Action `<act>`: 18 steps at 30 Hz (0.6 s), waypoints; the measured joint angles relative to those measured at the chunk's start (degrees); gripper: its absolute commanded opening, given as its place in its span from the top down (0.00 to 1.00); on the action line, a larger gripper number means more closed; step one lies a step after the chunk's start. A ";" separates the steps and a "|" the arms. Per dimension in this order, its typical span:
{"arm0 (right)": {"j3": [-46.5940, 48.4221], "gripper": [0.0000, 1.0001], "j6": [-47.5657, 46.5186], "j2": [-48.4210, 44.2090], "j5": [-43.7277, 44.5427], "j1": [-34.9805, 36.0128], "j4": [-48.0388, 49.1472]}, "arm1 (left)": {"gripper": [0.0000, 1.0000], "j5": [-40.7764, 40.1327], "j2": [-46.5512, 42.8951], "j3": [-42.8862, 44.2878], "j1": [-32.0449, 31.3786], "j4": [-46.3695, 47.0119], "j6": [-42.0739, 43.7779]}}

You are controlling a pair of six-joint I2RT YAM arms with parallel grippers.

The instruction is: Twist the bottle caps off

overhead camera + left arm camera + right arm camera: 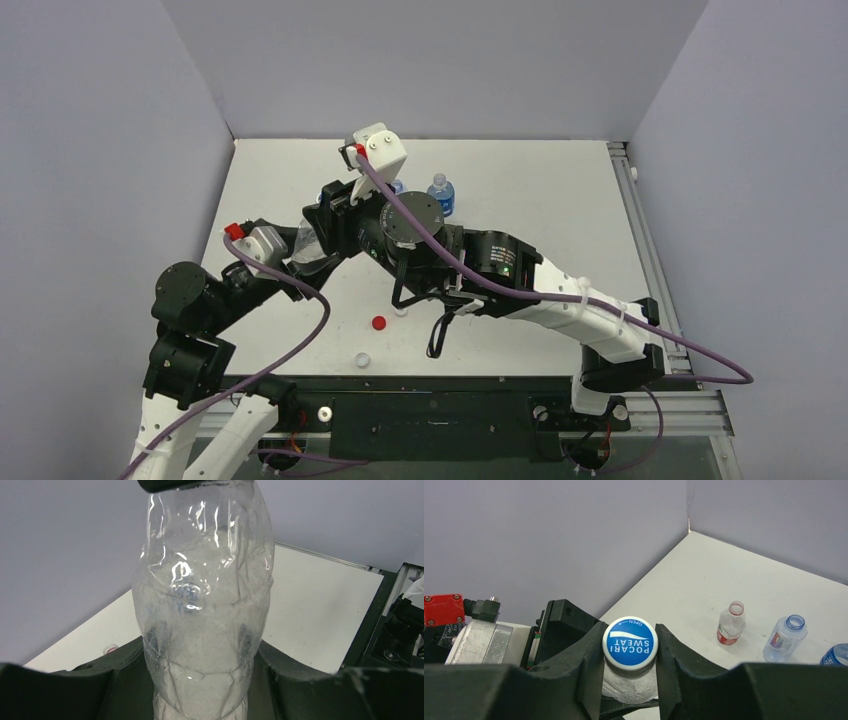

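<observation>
My left gripper (202, 680) is shut on the body of a clear unlabelled bottle (205, 605) and holds it off the table. My right gripper (630, 652) is shut on that bottle's blue cap (630, 646), with a finger pressed against each side. In the top view both grippers meet at this bottle (308, 245), left of centre, and the cap is hidden there. A red cap (378, 323) and a white cap (362, 358) lie loose on the table near the front. Another small white cap (402, 311) lies beside the red one.
A capless red-labelled bottle (730, 623) and a capless pale-blue-labelled bottle (785, 637) stand at the back. A blue-labelled bottle (441, 195) stands behind the right arm. Grey walls enclose the white table (560, 200) on three sides.
</observation>
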 measured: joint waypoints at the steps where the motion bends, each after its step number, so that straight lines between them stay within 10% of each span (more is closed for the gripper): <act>1: -0.68 0.80 0.24 -0.28 -0.02 -0.11 0.52 | 0.88 -0.13 -0.04 0.00 0.00 -0.20 0.00; 10: -6.86 1.00 0.44 -3.74 -2.51 -1.01 3.93 | 0.85 1.95 -0.48 -0.22 0.09 -1.05 -1.16; 18: -18.84 1.00 -3.89 -13.33 -28.02 -5.73 9.03 | 0.83 15.72 -1.07 -1.97 0.31 3.50 -14.78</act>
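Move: Between the right fingers sits the cap of the clear bottle, right at that hand's point; from the left hand, holding the body, the cap is about 10 cm straight up. Far below the right hand, the empty red-label bottle stands roughly 29 cm ahead and 3 cm left, the pale blue bottle some 30 cm ahead and 8 cm right. The loose red cap lies about 5 cm ahead and 5 cm right, nearly 50 cm down. Keeping its pinch on the cap, the right hand squeezes tighter while almost still, then swings about 20 degrees counter-clockwise. The left keeps hold of the bottle and turns nearly as much clockwise. Both hands gather speed together, drifting back towards the bases about 5 cm and some 3 cm to the right. ##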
